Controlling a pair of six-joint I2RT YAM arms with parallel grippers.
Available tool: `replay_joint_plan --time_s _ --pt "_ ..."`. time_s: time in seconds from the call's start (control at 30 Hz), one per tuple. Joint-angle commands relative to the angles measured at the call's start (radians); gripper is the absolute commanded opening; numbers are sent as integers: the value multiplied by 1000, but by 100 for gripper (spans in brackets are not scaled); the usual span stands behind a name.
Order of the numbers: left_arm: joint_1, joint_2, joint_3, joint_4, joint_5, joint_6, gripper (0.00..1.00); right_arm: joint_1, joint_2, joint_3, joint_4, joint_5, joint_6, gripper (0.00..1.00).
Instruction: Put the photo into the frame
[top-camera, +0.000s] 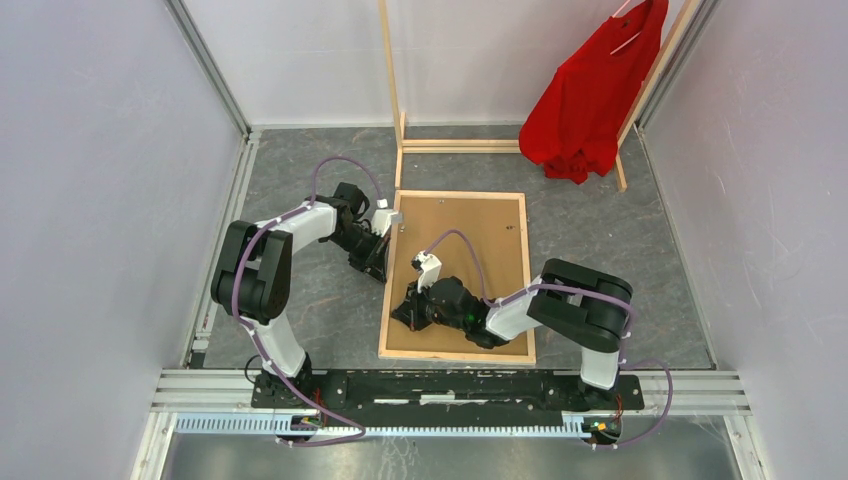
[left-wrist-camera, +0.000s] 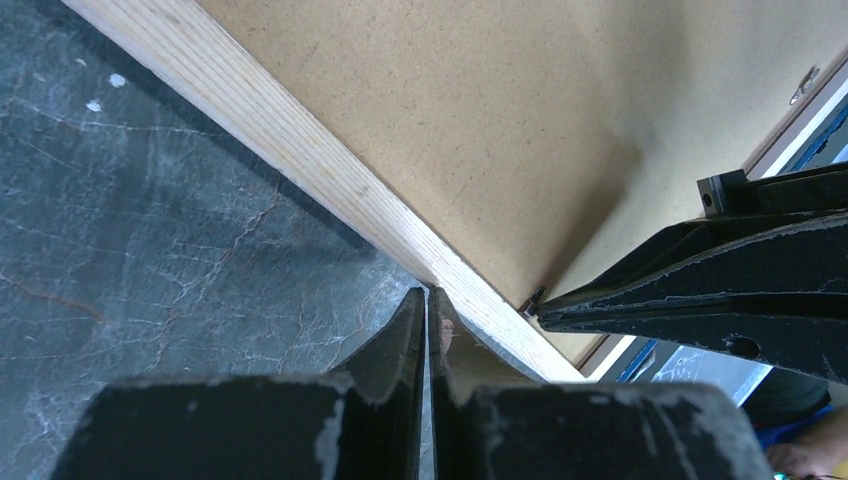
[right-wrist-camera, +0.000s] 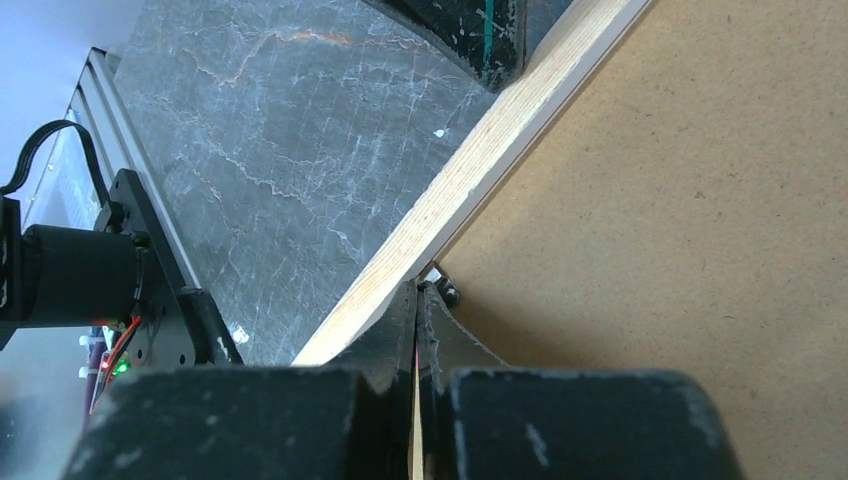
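Observation:
The frame (top-camera: 388, 312) lies back up on the table, a light wood rim (left-wrist-camera: 300, 150) around a plain brown board. That board is the frame's backing, lying inside the rim. My left gripper (top-camera: 383, 262) is shut, its tips (left-wrist-camera: 427, 295) touching the outer side of the frame's left rail. My right gripper (top-camera: 402, 315) is shut too, lower on that rail (right-wrist-camera: 470, 170), tips (right-wrist-camera: 418, 290) at its inner edge beside a small metal tab (right-wrist-camera: 446, 292) on the board (right-wrist-camera: 680, 200).
A tall wooden rack (top-camera: 395, 90) with a red shirt (top-camera: 590, 100) stands just behind the frame. Grey walls close in left and right. An aluminium rail (top-camera: 450, 385) carries both arm bases at the near edge. Marbled grey tabletop (top-camera: 330, 310) lies left of the frame.

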Motion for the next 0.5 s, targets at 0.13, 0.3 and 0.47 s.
replay_joint_plan --time_s 0.13,0.3,0.47 --pt "5 -33 85 -19 -18 13 14 -83 -170 -101 111 -11 -7 0" --pt "18 21 185 -3 -10 -40 28 -252 -233 -79 12 -37 -51 0" --pt "32 64 229 60 -40 -89 37 -368 -130 110 -160 -87 -126 0"
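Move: The upper-left clip on the backing board, the likely next target, lies about 18 cm ahead of the right hand and 2 cm to its right, at nearly its own height. The lower-left clip is right at the right fingertips, the left gripper's tips about 8 cm ahead of them and 2 cm left. From the left hand the upper-left clip lies some 11 cm ahead and 4 cm right; the frame's left rail is about 1 cm to its right. The right hand, its fingers still shut, comes off the lower-left clip up and to the right, then swings quickly forward over the backing board towards the upper-left clip, about 11 cm forward, 7 right and 6 up in all, with the wrist turning some 15 degrees clockwise. The left hand leaves its place against the outside of the left rail and moves about 6 cm forward along it while rising some 3.5 cm, its fingers opening from nearly shut to about a third as it nears the same clip. ##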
